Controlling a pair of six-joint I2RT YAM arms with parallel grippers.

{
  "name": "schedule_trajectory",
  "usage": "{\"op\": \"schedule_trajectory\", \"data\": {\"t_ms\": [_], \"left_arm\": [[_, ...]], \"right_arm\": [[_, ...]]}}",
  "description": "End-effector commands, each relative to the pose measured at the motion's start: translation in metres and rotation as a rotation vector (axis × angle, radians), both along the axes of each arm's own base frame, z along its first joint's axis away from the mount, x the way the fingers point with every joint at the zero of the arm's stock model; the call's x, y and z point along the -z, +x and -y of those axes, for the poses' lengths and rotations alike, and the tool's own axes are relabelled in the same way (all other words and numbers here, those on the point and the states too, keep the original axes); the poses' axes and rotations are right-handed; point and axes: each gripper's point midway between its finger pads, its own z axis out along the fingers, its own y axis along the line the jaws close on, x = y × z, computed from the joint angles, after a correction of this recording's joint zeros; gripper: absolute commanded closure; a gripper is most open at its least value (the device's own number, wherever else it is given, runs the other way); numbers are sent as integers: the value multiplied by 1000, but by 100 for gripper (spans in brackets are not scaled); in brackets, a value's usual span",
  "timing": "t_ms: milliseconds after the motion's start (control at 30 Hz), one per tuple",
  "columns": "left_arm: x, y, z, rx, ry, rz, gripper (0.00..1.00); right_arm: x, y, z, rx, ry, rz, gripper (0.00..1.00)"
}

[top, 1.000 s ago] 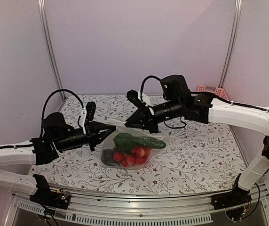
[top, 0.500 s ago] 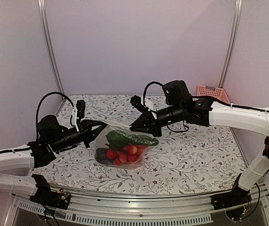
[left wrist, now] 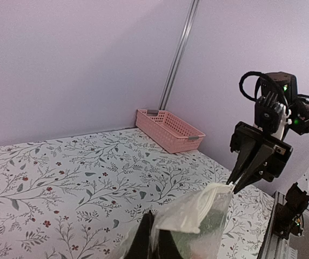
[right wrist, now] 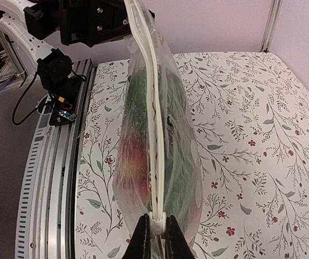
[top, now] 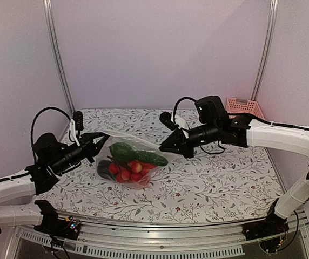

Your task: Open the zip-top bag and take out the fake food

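Observation:
The clear zip-top bag [top: 128, 162] hangs above the table, stretched between both grippers, zip strip on top. Inside is the fake food [top: 126, 170]: red round pieces with dark green pieces [top: 135, 154] above them. My left gripper [top: 101, 141] is shut on the bag's left top corner, seen in the left wrist view [left wrist: 153, 240]. My right gripper [top: 164, 148] is shut on the white zip slider at the right end [right wrist: 158, 229]. In the right wrist view the zip strip [right wrist: 153, 135] runs straight away from my fingers, with the bag [right wrist: 170, 135] bulging on both sides.
A pink slatted basket [top: 244, 106] stands at the back right corner, also in the left wrist view [left wrist: 168, 129]. The floral tablecloth [top: 214, 178] covers the table. Metal frame posts stand at the back corners.
Both grippers have moved apart with the bag held between them, and the bag has risen slightly and drawn taut.

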Motion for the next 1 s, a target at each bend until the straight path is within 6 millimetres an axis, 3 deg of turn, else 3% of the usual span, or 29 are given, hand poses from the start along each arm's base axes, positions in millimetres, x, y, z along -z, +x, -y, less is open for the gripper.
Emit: {"op": "schedule_trajectory", "data": {"t_ms": [0,333,533,600,733,800,933,967], "left_arm": [[-13,8,-20,-85,-65,30,100],[-8,22,-43,-165,-92,-7,100],[-7,27,-45,-154,-100,-12,100],[-9,25,-37,-105,-99,4,100],[-13,11,-4,108,-58,23,100],[-14,4,10,203,-48,30,100],[-14,-8,28,319,-18,50,100],[-15,-10,31,339,-8,55,100]], "right_arm": [[4,5,18,60,-30,-18,99],[21,4,36,122,-66,-54,99],[26,-1,47,145,-71,-72,99],[26,-4,47,138,-69,-81,99],[17,-16,40,65,-38,-125,97],[11,-20,34,39,-28,-130,88],[-5,-20,28,16,-25,-105,57],[-11,-19,27,14,-18,-95,55]]}}
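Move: The right gripper pinches the white zip slider; the zip's right end lies about 4 cm to its right, 1 cm back and 1 cm lower. From this hand the cucumber hangs about 4 cm left, level fore and aft, 7 cm below, and the red fruits 9 cm left, 1 cm back, 12 cm below. From the left gripper, which grips the bag's left corner, that zip end is roughly 21 cm right, 4 cm back, 4 cm lower. Draw the slider right and slightly down with the right gripper, about 3.5 cm towards the zip's right end, easing back a little late on, then open the fingers and let go. Keep the left gripper shut on the bag corner: pull left some 3 cm and a little forward against it, then swing back right past the start, turning clockwise. ##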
